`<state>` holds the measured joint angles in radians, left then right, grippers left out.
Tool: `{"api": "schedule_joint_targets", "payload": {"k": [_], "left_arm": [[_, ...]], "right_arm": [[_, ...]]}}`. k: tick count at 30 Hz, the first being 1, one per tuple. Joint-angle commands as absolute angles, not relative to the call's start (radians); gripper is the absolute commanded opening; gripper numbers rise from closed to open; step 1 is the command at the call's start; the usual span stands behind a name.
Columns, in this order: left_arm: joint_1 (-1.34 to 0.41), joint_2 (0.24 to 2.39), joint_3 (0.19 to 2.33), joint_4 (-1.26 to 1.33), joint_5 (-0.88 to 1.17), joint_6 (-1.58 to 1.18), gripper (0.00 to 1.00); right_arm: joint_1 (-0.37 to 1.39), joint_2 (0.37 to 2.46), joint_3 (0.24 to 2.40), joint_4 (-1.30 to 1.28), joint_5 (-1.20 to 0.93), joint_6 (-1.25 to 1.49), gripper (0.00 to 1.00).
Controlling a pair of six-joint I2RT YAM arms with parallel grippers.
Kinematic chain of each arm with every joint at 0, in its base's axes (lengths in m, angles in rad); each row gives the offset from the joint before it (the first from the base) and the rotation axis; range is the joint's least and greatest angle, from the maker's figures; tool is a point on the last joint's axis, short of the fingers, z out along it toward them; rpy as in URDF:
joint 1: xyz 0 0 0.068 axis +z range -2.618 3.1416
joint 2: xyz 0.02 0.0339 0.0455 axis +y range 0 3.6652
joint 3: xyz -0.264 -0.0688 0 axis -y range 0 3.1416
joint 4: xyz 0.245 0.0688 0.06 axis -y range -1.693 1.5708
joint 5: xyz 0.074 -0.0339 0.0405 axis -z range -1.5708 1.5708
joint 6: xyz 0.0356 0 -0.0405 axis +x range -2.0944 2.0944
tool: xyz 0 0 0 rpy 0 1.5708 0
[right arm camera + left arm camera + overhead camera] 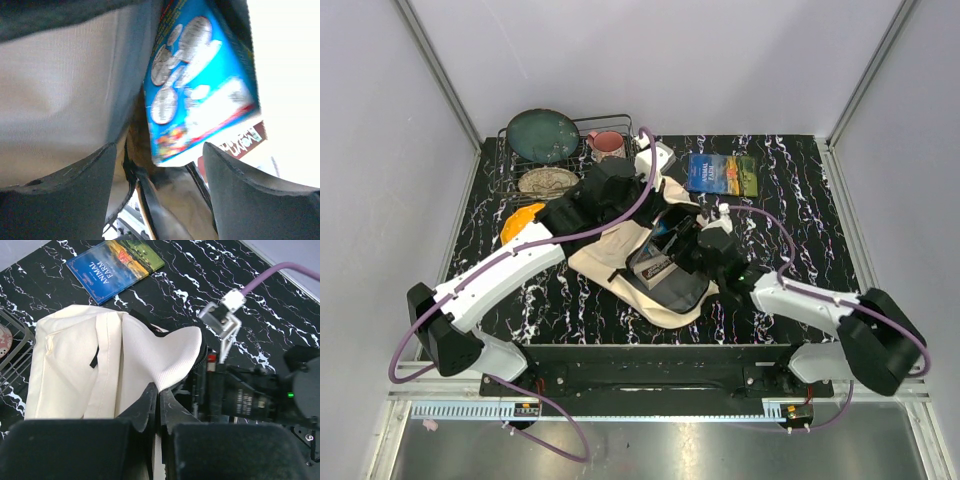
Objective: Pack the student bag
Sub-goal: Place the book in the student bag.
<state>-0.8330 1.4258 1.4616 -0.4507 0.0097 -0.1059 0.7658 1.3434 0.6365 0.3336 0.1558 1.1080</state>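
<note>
The cream student bag [615, 250] lies in the middle of the table with its mouth held open. My left gripper [159, 390] is shut on the edge of the bag's white flap [165, 355] and holds it lifted; from above it sits at the bag's far side [660, 208]. My right gripper [160, 165] is at the bag's mouth [688, 258], open, its fingers [65, 200] wide apart. A blue picture book [200, 85] stands tilted inside the bag just beyond those fingers, touching neither. Beige lining [60, 90] fills the left of that view.
An "Animal Farm" book [722, 174] lies flat at the back right of the bag. A wire dish rack [515, 165] at the back left holds a green plate [542, 135], a pink mug [608, 145] and a speckled plate [548, 181]. An orange item [520, 222] lies in front of it.
</note>
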Motion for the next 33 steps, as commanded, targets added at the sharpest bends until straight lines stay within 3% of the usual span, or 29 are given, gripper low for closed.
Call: {"api": "schedule_joint_targets", "payload": {"k": [1,7,10,12,13,14,15,20,24,30,33], "left_arm": [[-0.830,1.355,1.470,-0.299,-0.025,-0.106,0.00],[-0.825,1.353,1.468,-0.299,-0.022,-0.110,0.00],[-0.825,1.348,1.456,-0.281,-0.018,-0.120,0.12],[-0.825,1.344,1.440,-0.264,-0.018,-0.123,0.35],[-0.825,1.341,1.436,-0.252,-0.015,-0.126,0.69],[-0.825,1.338,1.427,-0.245,-0.017,-0.129,0.87],[-0.825,1.336,1.422,-0.241,-0.020,-0.133,0.99],[-0.825,1.287,1.378,-0.213,-0.023,-0.158,0.99],[-0.825,1.224,1.315,-0.167,-0.018,-0.169,0.99],[-0.824,1.146,1.244,-0.141,-0.015,-0.190,0.99],[-0.824,1.117,1.223,-0.159,-0.018,-0.199,0.99]], "right_arm": [[0.773,1.188,0.624,0.140,0.216,1.023,0.76],[0.775,0.864,0.577,-0.083,0.354,0.988,0.76],[0.775,0.678,0.578,-0.216,0.504,0.985,0.77],[0.775,0.568,0.583,-0.308,0.581,0.986,0.81],[0.773,0.537,0.583,-0.330,0.651,0.988,0.87],[0.773,0.513,0.581,-0.345,0.684,0.982,0.89],[0.773,0.480,0.581,-0.368,0.715,0.973,0.91],[0.772,0.541,0.696,-0.477,0.922,0.902,0.99],[0.706,0.821,0.866,-0.544,0.893,0.684,1.00],[0.213,1.112,1.034,-0.508,0.305,0.563,1.00],[0.154,1.245,1.095,-0.459,0.210,0.548,1.00]]}}
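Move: The right hand is in the bag's mouth, half open just above the board book, whose middle lies about 4 cm ahead, 5 cm to its left and 8 cm below. The Animal Farm book lies flat some 30 cm ahead, 18 cm to the right and 14 cm below. The left hand pinches the bag flap between its fingertips; from it the Animal Farm book is about 31 cm ahead, 21 cm right and 30 cm below. Backing up and out of the bag's mouth, the right hand rises about 11 cm while sweeping right, then reaches forward and dips, ending some 27 cm to the right, behind and right of the Animal Farm book; it opens fully, turns clockwise and rolls its left side down. The left hand first holds still, then opens wide, lets go of the flap and draws up, back and left about 5 cm. ##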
